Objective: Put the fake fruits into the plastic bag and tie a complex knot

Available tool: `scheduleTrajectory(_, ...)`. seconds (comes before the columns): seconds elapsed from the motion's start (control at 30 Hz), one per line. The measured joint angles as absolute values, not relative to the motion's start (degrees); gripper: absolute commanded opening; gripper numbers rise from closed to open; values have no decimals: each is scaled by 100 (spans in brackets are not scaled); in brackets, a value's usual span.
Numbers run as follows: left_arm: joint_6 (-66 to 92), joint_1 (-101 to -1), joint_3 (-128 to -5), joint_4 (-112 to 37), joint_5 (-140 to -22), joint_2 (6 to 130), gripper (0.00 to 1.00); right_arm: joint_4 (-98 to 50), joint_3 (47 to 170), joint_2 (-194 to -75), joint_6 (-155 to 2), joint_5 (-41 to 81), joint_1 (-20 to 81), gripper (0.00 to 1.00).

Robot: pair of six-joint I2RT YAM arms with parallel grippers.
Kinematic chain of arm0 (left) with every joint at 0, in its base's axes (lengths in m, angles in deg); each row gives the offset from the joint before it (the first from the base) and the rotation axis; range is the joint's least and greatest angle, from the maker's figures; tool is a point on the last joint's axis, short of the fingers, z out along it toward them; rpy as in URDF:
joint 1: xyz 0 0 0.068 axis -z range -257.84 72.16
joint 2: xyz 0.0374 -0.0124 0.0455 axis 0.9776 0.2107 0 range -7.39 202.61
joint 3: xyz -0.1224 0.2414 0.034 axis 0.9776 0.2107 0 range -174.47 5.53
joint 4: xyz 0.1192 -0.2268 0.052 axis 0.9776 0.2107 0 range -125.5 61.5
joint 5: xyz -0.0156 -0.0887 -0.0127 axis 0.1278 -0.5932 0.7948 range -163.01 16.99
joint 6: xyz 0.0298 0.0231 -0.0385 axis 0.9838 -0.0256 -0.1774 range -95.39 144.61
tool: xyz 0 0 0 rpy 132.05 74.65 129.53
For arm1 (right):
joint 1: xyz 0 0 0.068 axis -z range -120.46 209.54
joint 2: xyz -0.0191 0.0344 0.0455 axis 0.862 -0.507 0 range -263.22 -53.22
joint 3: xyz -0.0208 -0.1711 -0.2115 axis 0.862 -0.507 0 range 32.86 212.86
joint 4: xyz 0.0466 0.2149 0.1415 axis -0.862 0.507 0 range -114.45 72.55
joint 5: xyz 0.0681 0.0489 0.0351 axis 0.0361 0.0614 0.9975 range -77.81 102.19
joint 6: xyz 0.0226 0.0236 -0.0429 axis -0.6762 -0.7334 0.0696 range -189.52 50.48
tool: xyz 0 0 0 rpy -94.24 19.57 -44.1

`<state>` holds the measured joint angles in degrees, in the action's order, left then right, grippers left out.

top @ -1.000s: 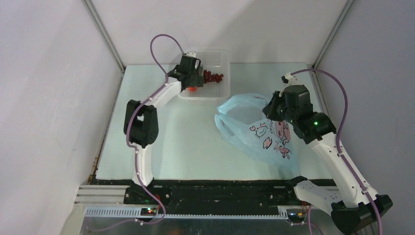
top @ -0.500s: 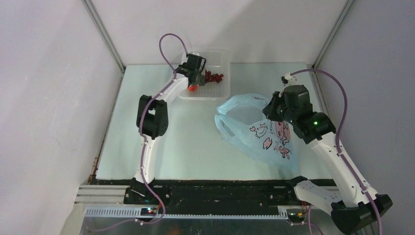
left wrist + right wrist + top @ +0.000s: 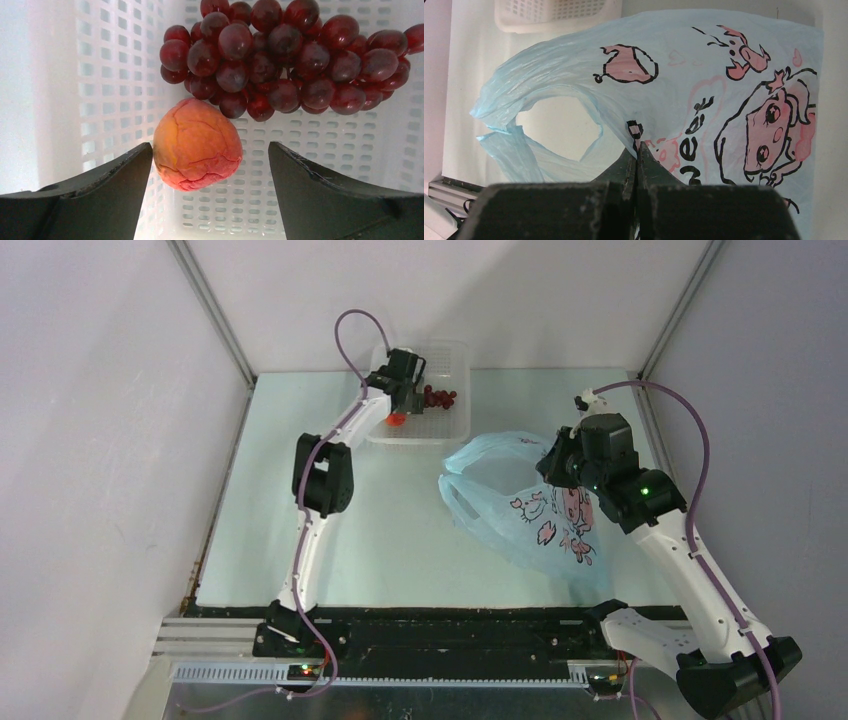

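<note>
An orange-peach fruit [image 3: 197, 144] and a bunch of dark-red grapes [image 3: 285, 60] lie in the white perforated basket [image 3: 115, 100] at the back of the table [image 3: 400, 540]. My left gripper [image 3: 210, 170] is open, its jaws on either side of the peach fruit, the left one close to it. In the top view the gripper [image 3: 398, 400] is over the basket [image 3: 455, 425], next to the grapes [image 3: 437, 397]. My right gripper [image 3: 637, 150] is shut on the rim of the light-blue plastic bag [image 3: 704, 85], whose mouth gapes to the left [image 3: 480, 465]. No knot is in view.
The bag [image 3: 545, 530] lies on the right half of the pale table, just in front of the basket. White walls close in the back and both sides.
My left arm has stretched farther back and right, bringing its gripper deeper over the basket toward the grapes. The right arm and bag have not moved.
</note>
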<state>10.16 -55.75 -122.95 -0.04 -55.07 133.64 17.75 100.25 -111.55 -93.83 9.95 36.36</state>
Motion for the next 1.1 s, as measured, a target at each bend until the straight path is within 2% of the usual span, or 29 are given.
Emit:
scheduleTrajectory(0.13, 1013, -5573, -12324, 145, -5571, 13423, 92, 1773, 10025, -11155, -9383, 1010, 3636, 0)
scheduleTrajectory(0.23, 1011, -5573, -12328, 221, -5621, 13451, 88, 1773, 10025, -11155, -9385, 1012, 3636, 0)
scheduleTrajectory(0.37, 1007, -5575, -12341, 291, -5695, 13493, 78, 1773, 10025, -11155, -9385, 1014, 3636, 0)
scheduleTrajectory(0.57, 950, -5632, -12435, 400, -5816, 13521, 57, 1773, 10025, -11155, -9385, 1012, 3636, 0)
scheduleTrajectory(0.77, 946, -5680, -12348, 280, -5890, 13508, 52, 1773, 10025, -11155, -9385, 1014, 3625, 0)
scheduleTrajectory(0.9, 895, -5671, -11452, -347, -5955, 13047, 50, 1773, 10025, -11155, -9385, 1012, 3625, 0)
scheduleTrajectory(1.1, 749, -5527, -9528, -1082, -6063, 11508, 50, 1773, 10025, -11155, -9385, 1012, 3625, 0)
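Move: The orange-red fruit sits almost between the left gripper's open pads, about 2 cm below, 1 cm back and 1 cm to the left. The grape bunch lies some 5 cm ahead of the gripper, 6 cm to its right and 3 cm down. The basket's left wall stands about 6 cm to its left, level fore and aft. From the right hand the fruit is roughly 29 cm forward, 30 cm left and 21 cm below. Sink the open left gripper about 2 cm, easing back a centimetre, so the pads straddle the orange-red fruit. Hold there while closing the fingers onto its two sides, and keep that grip. Then draw the fruit back towards the basket's near wall by about 5 cm, rising some 4 cm as you go and moving away from the grapes. ##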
